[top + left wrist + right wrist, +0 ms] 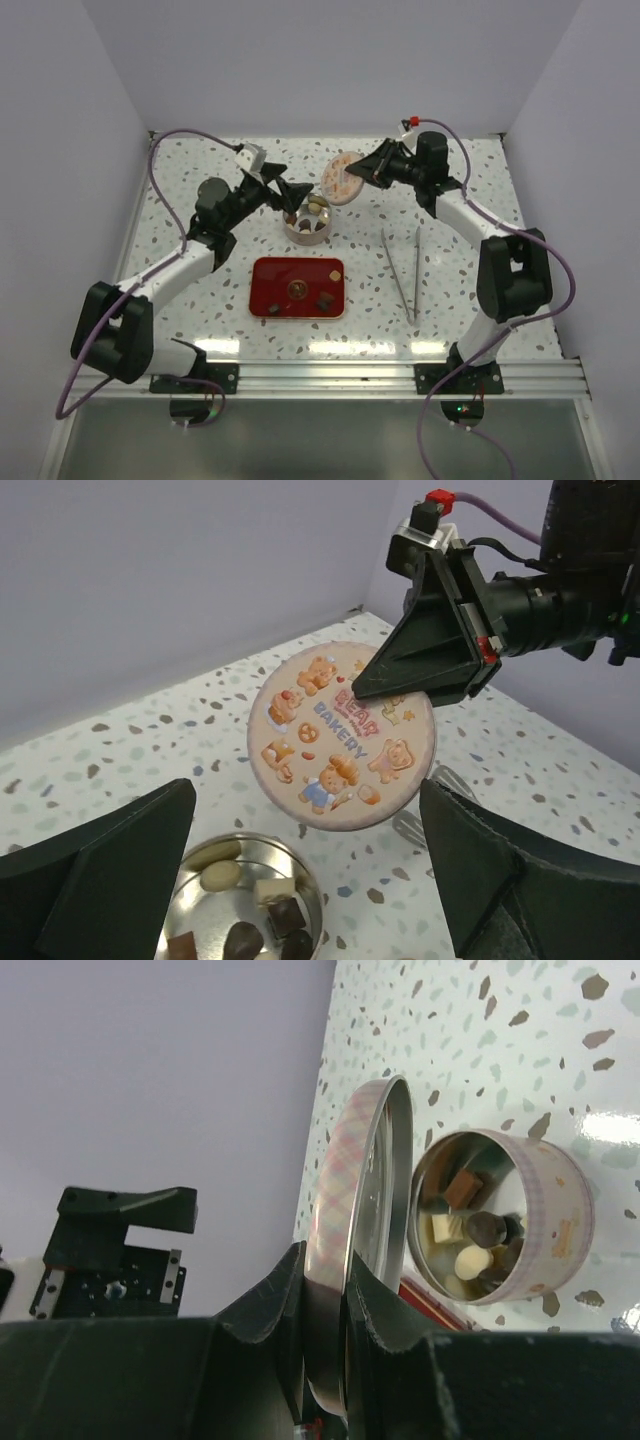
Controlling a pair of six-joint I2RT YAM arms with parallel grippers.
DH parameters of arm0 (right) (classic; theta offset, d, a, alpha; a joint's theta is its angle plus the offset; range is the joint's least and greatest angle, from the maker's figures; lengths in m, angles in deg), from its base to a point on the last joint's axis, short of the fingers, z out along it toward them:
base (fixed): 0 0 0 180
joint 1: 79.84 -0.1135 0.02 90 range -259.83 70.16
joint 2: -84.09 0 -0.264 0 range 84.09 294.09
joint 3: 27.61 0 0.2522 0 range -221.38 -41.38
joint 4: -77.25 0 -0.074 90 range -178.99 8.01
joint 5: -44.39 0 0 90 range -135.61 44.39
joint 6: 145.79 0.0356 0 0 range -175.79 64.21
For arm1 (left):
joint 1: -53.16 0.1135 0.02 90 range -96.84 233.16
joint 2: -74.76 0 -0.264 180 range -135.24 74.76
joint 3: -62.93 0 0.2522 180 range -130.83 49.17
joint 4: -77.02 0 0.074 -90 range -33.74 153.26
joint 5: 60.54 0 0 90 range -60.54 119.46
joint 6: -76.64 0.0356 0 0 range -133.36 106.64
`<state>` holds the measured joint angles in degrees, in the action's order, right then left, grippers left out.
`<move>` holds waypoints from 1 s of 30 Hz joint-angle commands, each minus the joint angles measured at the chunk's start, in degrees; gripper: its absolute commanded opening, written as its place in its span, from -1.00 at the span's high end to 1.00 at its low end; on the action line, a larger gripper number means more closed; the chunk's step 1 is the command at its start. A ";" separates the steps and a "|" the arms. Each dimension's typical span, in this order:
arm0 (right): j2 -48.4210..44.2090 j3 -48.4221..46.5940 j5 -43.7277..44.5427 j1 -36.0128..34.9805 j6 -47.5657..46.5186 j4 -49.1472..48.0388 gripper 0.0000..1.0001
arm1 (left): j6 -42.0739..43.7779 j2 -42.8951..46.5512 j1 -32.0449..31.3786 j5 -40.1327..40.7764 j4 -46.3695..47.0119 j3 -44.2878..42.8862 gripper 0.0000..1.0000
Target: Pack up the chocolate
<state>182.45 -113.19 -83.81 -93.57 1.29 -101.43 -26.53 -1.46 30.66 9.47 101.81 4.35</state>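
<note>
Several chocolate pieces [262, 912], dark, light brown and cream, lie in the open round tin [307, 224]; a few more chocolate pieces [326, 299] sit on the red tray [270, 272]. My right gripper [362, 172] is shut on the rim of the tin's lid [342, 742], which carries bear pictures. It holds the lid on edge above the table, just behind and to the right of the tin. In the right wrist view the lid [352, 1200] is pinched between the fingers [270, 1295], beside the tin [545, 1225]. My left gripper [310, 880] hangs open over the tin, holding nothing.
Long metal tweezers [405, 268] lie on the speckled table to the right of the red tray. White walls close in the table at the back and both sides.
</note>
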 commanded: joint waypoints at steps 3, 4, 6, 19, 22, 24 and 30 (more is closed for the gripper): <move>2.61 1.76 -3.90 -1.38 -1.36 -6.17 1.00 | -24.34 -8.05 6.23 -20.23 7.92 -1.51 -0.97; 3.66 2.02 -4.17 -1.64 -1.18 -6.62 1.00 | -25.75 -8.93 6.50 -20.70 9.17 -1.24 -0.96; 4.72 2.81 -4.52 -1.90 -0.13 -8.81 1.00 | -26.56 -10.78 6.59 -21.23 9.18 -1.50 -0.97; 12.64 4.66 -4.70 -2.70 2.25 -13.92 1.00 | -27.62 -15.97 7.91 -19.74 7.34 -2.03 -1.00; 14.30 5.10 -4.52 -2.70 1.90 -14.01 1.00 | -24.81 -15.36 8.09 -17.99 3.83 -2.38 -1.00; 15.01 5.45 -4.43 -2.79 1.72 -13.92 1.00 | -23.66 -15.27 8.18 -16.93 1.45 -2.47 -1.00; 16.15 6.33 -4.00 -2.70 0.49 -13.14 0.83 | -22.07 -15.36 8.61 -14.91 -1.54 -1.15 -1.00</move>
<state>197.40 -107.83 -87.37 -96.26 3.78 -114.37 -50.70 -17.29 38.53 -7.12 101.48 3.10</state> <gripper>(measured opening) 0.187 0.997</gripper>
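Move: The open tin that the lid is meant for stands about 13 cm left of the right hand, level with it in reach and 21 cm lower. From that hand the red tray lies 20 cm back and 15 cm left, the two forks 17 cm back and 14 cm right. From the empty left hand the tin is 6 cm ahead, 3 cm right and 25 cm down; the lid hangs about 12 cm right, 6 cm ahead, 6 cm down. The lid, still pinched at its edge by the right hand, is lowered nearly 12 cm and shifted some 3 cm left towards the tin's rim, easing off near the end while that hand tips down slightly. Beside it the open left hand sinks about 10 cm towards the tin, its fingers tipping down some 30 degrees. Whether the lid meets the rim can't be made out. ##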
